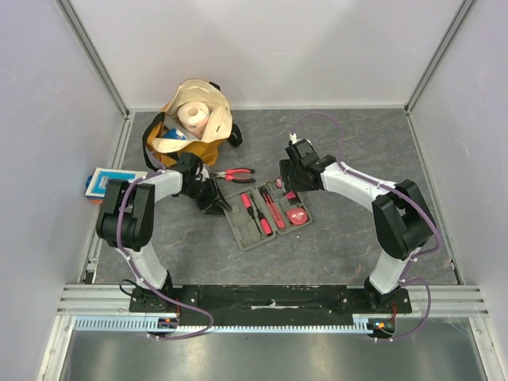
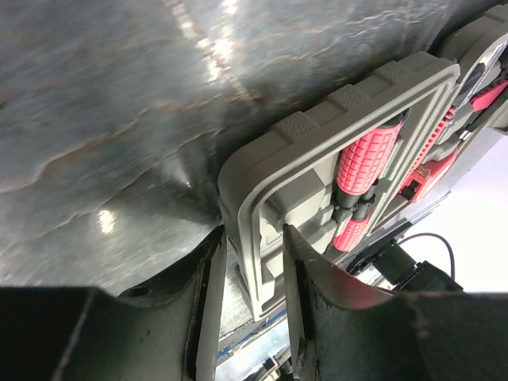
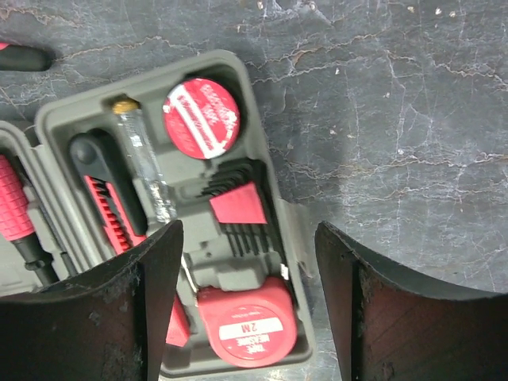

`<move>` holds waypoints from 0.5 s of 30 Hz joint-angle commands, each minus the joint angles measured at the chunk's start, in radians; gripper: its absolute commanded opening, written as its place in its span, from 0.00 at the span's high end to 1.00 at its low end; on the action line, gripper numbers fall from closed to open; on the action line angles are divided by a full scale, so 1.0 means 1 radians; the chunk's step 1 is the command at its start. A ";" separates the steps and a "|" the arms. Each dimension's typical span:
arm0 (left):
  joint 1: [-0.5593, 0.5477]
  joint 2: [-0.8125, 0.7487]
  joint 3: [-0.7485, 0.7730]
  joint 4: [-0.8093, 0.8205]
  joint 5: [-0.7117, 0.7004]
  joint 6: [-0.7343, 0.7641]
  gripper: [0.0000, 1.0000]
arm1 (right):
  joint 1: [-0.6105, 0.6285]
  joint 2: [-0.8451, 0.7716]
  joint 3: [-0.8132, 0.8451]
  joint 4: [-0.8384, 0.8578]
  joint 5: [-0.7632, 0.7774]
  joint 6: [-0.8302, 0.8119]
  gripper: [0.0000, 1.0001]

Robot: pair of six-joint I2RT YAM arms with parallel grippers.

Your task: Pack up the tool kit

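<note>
The grey tool kit case (image 1: 266, 213) lies open on the table with red-and-black tools in its slots. The red-handled pliers (image 1: 235, 174) lie on the table just behind the case. At the case's left end, my left gripper (image 1: 213, 197) is shut on the case's rim (image 2: 254, 198), one finger outside the wall and one inside. Red ribbed handles (image 2: 367, 159) sit just past that rim. My right gripper (image 3: 246, 230) hangs open over the right half, behind the red tape measure (image 3: 246, 321). A round red disc (image 3: 201, 117) and the hex keys (image 3: 238, 202) lie beyond it.
A tan-and-yellow bag (image 1: 208, 144) with a paper roll (image 1: 193, 116) stands at the back left, close behind my left arm. A blue-and-white packet (image 1: 107, 182) lies by the left wall. White walls enclose the table on three sides.
</note>
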 commanded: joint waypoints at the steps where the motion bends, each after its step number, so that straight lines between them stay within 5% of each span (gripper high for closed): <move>1: -0.059 0.047 0.098 0.027 0.032 0.083 0.61 | -0.004 -0.040 -0.006 0.040 0.037 0.012 0.26; 7: -0.088 0.057 0.172 -0.021 -0.063 0.094 0.60 | -0.004 -0.065 0.022 0.037 0.068 -0.006 0.26; 11: -0.088 0.015 0.157 -0.034 -0.130 0.091 0.60 | 0.004 -0.088 0.005 0.027 -0.003 -0.041 0.46; 15: -0.088 -0.028 0.131 -0.034 -0.162 0.088 0.60 | 0.027 -0.146 -0.072 0.005 -0.035 -0.049 0.56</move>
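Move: The open tool case is at my left fingertips; its middle lies about 10 cm to my left hand's right and 2 cm back, just below fingertip height. The pliers are some 8 cm ahead and 2 cm right of that hand. From my right hand the case's middle is roughly 5 cm left, 4 cm back and 5 cm down, with the tape measure 5 cm back and 2 cm right, and the red tape roll 3 cm ahead and 2 cm left. With one left finger already against the outside of the case's left wall, I push the case to the right, sweeping my left hand about 2.5 cm right and just as far forward, then ease slightly back left off the wall, fingers keeping their gap. My right hand lifts about 2 cm over the case's right part and partly closes its fingers. ##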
